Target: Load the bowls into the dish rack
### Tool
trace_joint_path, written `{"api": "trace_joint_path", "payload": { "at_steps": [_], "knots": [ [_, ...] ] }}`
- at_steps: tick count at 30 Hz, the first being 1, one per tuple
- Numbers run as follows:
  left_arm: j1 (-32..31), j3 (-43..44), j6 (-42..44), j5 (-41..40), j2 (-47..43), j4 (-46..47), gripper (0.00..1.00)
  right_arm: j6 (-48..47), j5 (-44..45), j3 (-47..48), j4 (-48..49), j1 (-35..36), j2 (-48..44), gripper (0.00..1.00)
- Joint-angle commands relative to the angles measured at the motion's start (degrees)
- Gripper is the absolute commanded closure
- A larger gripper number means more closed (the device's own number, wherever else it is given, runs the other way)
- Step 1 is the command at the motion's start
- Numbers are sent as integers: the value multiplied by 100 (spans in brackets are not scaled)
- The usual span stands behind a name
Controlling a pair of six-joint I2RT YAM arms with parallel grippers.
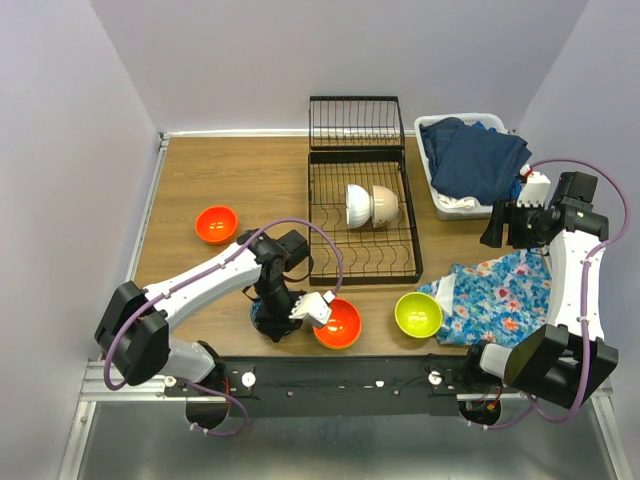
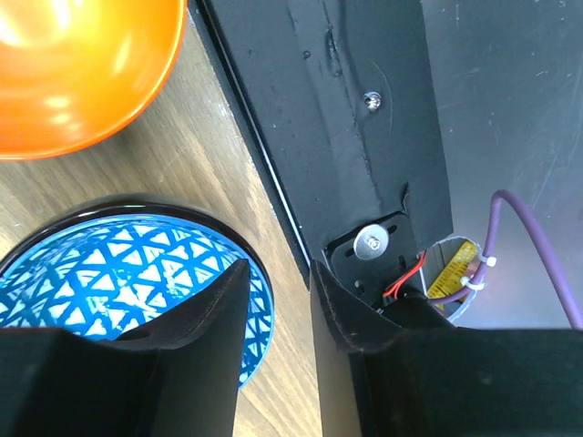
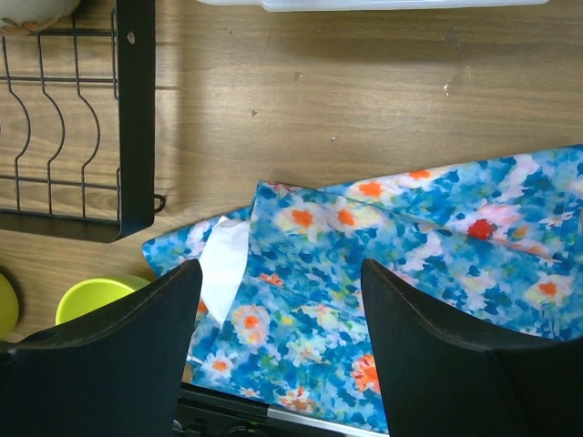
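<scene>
A blue patterned bowl [image 2: 109,264] sits at the table's front edge, mostly hidden under my left gripper [image 1: 273,324] in the top view. My left gripper [image 2: 280,266] hovers above its rim, with a gap still showing, so it is open. An orange bowl [image 1: 340,323] lies just to its right, and a second orange bowl [image 1: 216,224] lies far left. A lime green bowl [image 1: 418,314] rests by the cloth. A white bowl [image 1: 357,205] and a cream bowl [image 1: 384,205] stand in the black dish rack [image 1: 365,262]. My right gripper [image 3: 281,269] hangs open above the floral cloth [image 3: 410,246].
A white tub [image 1: 445,205] of dark blue clothes stands at the back right, beside the rack's taller basket end [image 1: 356,122]. The floral cloth [image 1: 500,295] covers the table's right front. A black rail [image 2: 337,109] runs along the near edge next to the blue bowl.
</scene>
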Motion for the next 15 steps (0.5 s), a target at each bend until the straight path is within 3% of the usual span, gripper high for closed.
{"api": "trace_joint_path", "payload": {
  "at_steps": [1,11,12,15],
  "knots": [
    [-32,91,-105,193,63,-273,59,74,-159,-69,121,-53,7,22],
    [-32,-269,-765,-334,54,616,45,74,-177,-139,121,-53,-1,22],
    [-32,-304,-765,-343,45,642,2,66,-177,-148,113,-53,7,22],
    [-32,-436,-782,-414,54,809,1,30,-151,-148,104,-53,-1,22]
  ]
}}
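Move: The patterned blue bowl's middle is about 7 cm ahead of my empty left hand, straight out and some 5 cm lower; its near rim is close in front of and below the fingers. The orange bowl sits about 16 cm to my right and 3 cm ahead, the dish rack's middle some 31 cm ahead and 23 cm right. From my idle right hand the blue bowl is roughly 54 cm left, 18 cm back and 13 cm below. With my left hand I hover briefly over the blue bowl's near rim, then spread the half-closed fingers almost fully, one finger over the inside and the other on the table-edge side. As they part I sink about 1.5 cm and edge very slightly forward towards the bowl, the wrist turning some 5 degrees counter-clockwise. ##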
